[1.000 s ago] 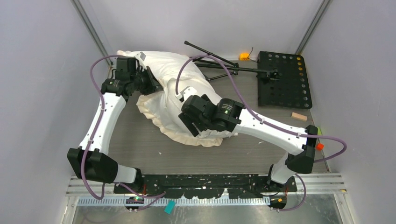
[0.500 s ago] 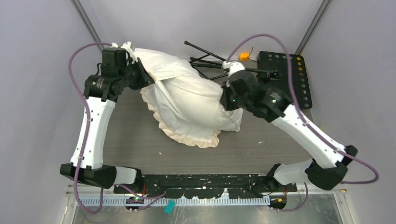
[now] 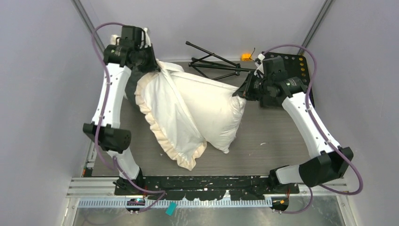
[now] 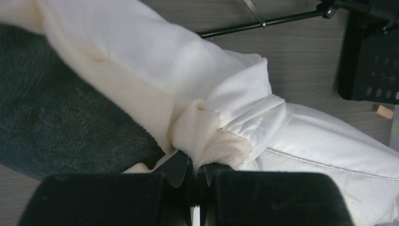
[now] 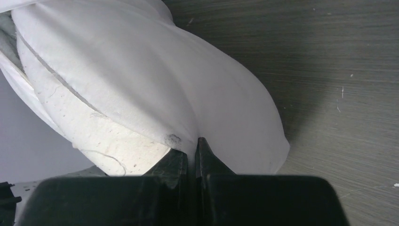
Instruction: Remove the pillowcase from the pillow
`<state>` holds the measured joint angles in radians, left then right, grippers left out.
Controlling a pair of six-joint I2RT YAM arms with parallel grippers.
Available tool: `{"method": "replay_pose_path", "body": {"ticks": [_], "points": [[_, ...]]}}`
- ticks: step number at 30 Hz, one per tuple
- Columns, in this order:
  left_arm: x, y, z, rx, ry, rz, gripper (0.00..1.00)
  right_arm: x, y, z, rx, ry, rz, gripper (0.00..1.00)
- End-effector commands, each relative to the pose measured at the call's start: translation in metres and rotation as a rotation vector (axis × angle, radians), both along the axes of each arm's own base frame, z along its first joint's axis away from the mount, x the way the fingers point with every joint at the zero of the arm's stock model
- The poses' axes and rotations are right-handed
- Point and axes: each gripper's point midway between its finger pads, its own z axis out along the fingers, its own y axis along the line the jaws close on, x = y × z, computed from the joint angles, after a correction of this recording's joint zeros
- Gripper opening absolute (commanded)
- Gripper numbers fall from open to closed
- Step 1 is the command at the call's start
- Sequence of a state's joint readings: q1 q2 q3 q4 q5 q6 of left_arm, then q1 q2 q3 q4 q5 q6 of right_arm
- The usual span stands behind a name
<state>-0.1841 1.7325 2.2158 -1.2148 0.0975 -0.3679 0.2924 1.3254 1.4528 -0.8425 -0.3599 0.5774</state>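
Note:
The pillowcase (image 3: pixel 162 113) hangs cream face up from the back left, and its ruffled frill (image 3: pixel 183 157) trails down to the table. My left gripper (image 3: pixel 151 63) is raised there and shut on a bunch of the frill (image 4: pixel 207 141). The dark grey plush face (image 4: pixel 56 122) shows beside it in the left wrist view. The plump white pillow (image 3: pixel 211 106) sticks out of the pillowcase toward the right. My right gripper (image 3: pixel 239 94) is shut on the pillow's corner fabric (image 5: pixel 188 127), with its jaws (image 5: pixel 193 153) pinched tight. The pillow's left part is hidden inside the pillowcase.
A black folded tripod (image 3: pixel 211 63) lies at the back. A black perforated plate (image 3: pixel 299 70) sits at the back right, partly under my right arm, with a small orange part (image 3: pixel 245 57) beside it. A wooden block (image 4: pixel 385 111) lies near the plate. Grey walls close in both sides.
My right gripper was open over the pillow's middle, then swung right and shut on the pillow's corner. My left arm rose and pulled the pillowcase back left, leaving more pillow exposed.

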Motion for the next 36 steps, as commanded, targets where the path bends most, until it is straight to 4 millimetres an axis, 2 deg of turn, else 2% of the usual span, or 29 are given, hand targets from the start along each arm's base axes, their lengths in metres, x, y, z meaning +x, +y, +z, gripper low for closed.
{"method": "replay_pose_path", "body": {"ticks": [1, 4, 6, 8, 11, 14, 17, 20, 23, 24, 25, 26, 28, 30, 32, 34, 36], "points": [[0.032, 0.007, 0.018, 0.014, -0.118, -0.004, 0.10, 0.020, -0.008, -0.004, 0.058, 0.028, -0.057, 0.00], [0.016, -0.008, 0.035, -0.041, -0.178, -0.070, 0.50, 0.033, -0.012, -0.015, 0.021, 0.030, -0.079, 0.00], [-0.002, -0.015, 0.048, -0.083, -0.216, -0.090, 0.72, 0.041, -0.015, -0.020, -0.007, 0.025, -0.092, 0.00], [-0.027, -0.024, 0.057, -0.129, -0.236, -0.135, 0.83, 0.048, -0.017, -0.023, -0.031, 0.020, -0.096, 0.00], [-0.065, -0.036, 0.038, -0.158, -0.190, -0.176, 0.97, 0.054, -0.016, -0.025, -0.041, 0.016, -0.087, 0.00], [-0.094, -0.032, 0.013, -0.185, -0.168, -0.155, 0.99, 0.056, -0.015, -0.026, -0.042, 0.009, -0.073, 0.00], [-0.116, -0.029, -0.017, -0.216, -0.158, -0.134, 0.99, 0.055, -0.014, -0.028, -0.044, 0.007, -0.060, 0.00], [-0.127, -0.028, -0.044, -0.241, -0.161, -0.126, 0.99, 0.054, -0.013, -0.029, -0.046, -0.001, -0.042, 0.00], [-0.126, -0.030, -0.071, -0.260, -0.142, -0.106, 0.99, 0.053, -0.014, -0.032, -0.060, -0.001, -0.032, 0.02], [-0.121, -0.030, -0.077, -0.264, -0.144, -0.094, 0.99, 0.053, -0.015, -0.032, -0.069, -0.005, -0.030, 0.07], [-0.119, -0.028, -0.087, -0.262, -0.128, -0.079, 0.99, 0.053, -0.017, -0.033, -0.081, -0.008, -0.032, 0.17], [-0.114, -0.028, -0.096, -0.261, -0.123, -0.064, 0.99, 0.053, -0.020, -0.032, -0.097, -0.014, -0.040, 0.28], [-0.106, -0.030, -0.110, -0.266, -0.107, -0.053, 0.99, 0.053, -0.027, -0.028, -0.131, -0.033, -0.059, 0.57], [-0.099, -0.034, -0.120, -0.283, -0.095, -0.050, 0.99, 0.052, -0.035, -0.020, -0.158, -0.064, -0.081, 0.75], [-0.093, -0.042, -0.125, -0.319, -0.096, -0.071, 0.99, 0.047, -0.041, -0.010, -0.175, -0.099, -0.105, 0.84], [-0.091, -0.055, -0.125, -0.376, -0.105, -0.125, 0.98, 0.042, -0.045, -0.003, -0.177, -0.127, -0.118, 0.87], [-0.089, -0.067, -0.122, -0.433, -0.119, -0.172, 0.92, 0.035, -0.048, 0.001, -0.172, -0.153, -0.129, 0.87]]}}
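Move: The left hand is shut on the bunched far end of the pillowcase hem. The hem's loose near stretch, its next goal, hangs about 18 cm straight back and 20 below; the white pillow body is about 12 cm back, 20 right and 18 below. The right hand pinches the pillow's right-hand corner; that pillow body lies about 11 cm to its left, 3 back and 12 below, and the pillow's near corner 17 back, 3 left and 20 below. The left fingers let go of the hem while still dipping forward and down some 3–4 cm. Wide open, they then swing back about 17 cm, up and over, before dropping about 17 cm and easing forward onto the near hem. The right hand keeps its pinch on the pillow corner while sinking about 5 cm and going forward nearly as far, then opens there, drifting slightly right and starting to rise. ##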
